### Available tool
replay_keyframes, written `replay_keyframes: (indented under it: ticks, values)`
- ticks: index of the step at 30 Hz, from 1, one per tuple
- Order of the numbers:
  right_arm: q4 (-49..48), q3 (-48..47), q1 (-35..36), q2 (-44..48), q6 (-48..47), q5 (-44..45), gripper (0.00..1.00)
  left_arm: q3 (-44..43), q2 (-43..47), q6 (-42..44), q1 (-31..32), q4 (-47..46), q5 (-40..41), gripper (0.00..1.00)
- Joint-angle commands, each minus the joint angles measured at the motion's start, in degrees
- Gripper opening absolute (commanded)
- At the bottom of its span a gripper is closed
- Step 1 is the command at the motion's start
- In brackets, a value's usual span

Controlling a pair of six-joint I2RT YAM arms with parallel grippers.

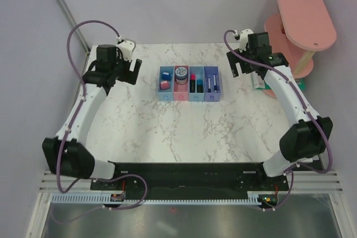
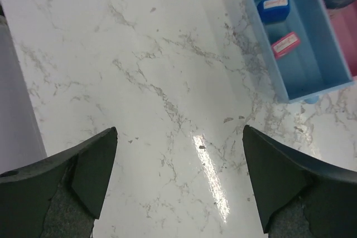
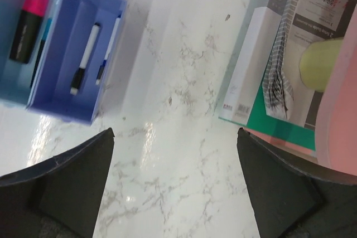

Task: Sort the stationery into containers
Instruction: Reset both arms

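Observation:
The containers [image 1: 189, 98] stand as a row of four joined trays at the table's far middle. The left blue tray [image 2: 309, 65] holds a blue eraser [image 2: 274, 8] and a pink eraser [image 2: 286, 44]. A round blue pot [image 1: 181, 73] sits in the pink tray. Highlighters [image 1: 192, 80] lie in the third tray, one with a pink end [image 3: 28, 23]. Two thin pens [image 3: 85, 58] lie in the violet tray [image 3: 61, 110]. My left gripper [image 1: 129, 76] [image 2: 179, 132] hangs open and empty left of the row. My right gripper [image 1: 239, 69] [image 3: 175, 132] hangs open and empty to its right.
A green tray [image 3: 279, 82] with packaged items lies at the table's right edge, close to my right gripper. A pink two-tier shelf [image 1: 304, 20] stands behind it at the far right. Bare marble table [image 1: 184, 132] lies between the row and the arm bases.

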State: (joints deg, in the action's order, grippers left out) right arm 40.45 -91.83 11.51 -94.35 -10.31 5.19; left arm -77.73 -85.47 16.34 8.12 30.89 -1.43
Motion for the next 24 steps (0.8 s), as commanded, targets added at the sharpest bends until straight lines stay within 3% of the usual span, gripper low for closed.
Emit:
replay_keyframes:
  ticks: [1,9,24]
  values:
    - [7.01,4.63,0.62,9.78,-2.70,-5.10,0.98,3.72,14.00,-4.20,0.32,2.75,-0.24,1.00]
    - [5.52,12.03,0.53,22.79,-2.44,-11.52,0.98,10.40,29.21,-8.60,-0.03,6.11,0.38,1.00]
    - [4.47,11.32,0.53,25.00,-1.65,-14.42,0.98,13.75,32.03,-9.48,-0.12,5.41,0.03,1.00]
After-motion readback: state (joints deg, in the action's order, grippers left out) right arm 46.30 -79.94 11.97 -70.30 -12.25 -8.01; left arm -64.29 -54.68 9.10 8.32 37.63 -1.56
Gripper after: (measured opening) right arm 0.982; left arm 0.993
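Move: Some 10 cm ahead of the left hand, 28 cm to its right and 18 cm below is the middle of the row of four containers; the blue container at the near end is only about 15 cm to its right. From the right hand the row's middle lies 8 cm ahead and 23 cm left, some 19 cm down, and the purple container 8 cm ahead and 9 cm left. The green folder sits about 14 cm ahead and 22 cm to the right of that hand. Pulling back from the filled row towards the bases, both empty hands stay wide open. The left draws back about 12 cm, arching up some 10 cm and settling to 6 as its fingers tip up and ease partly down again; the right goes back 11 cm and up 5, swinging roughly 10 degrees counter-clockwise with a slight roll. Both slow to a halt. ##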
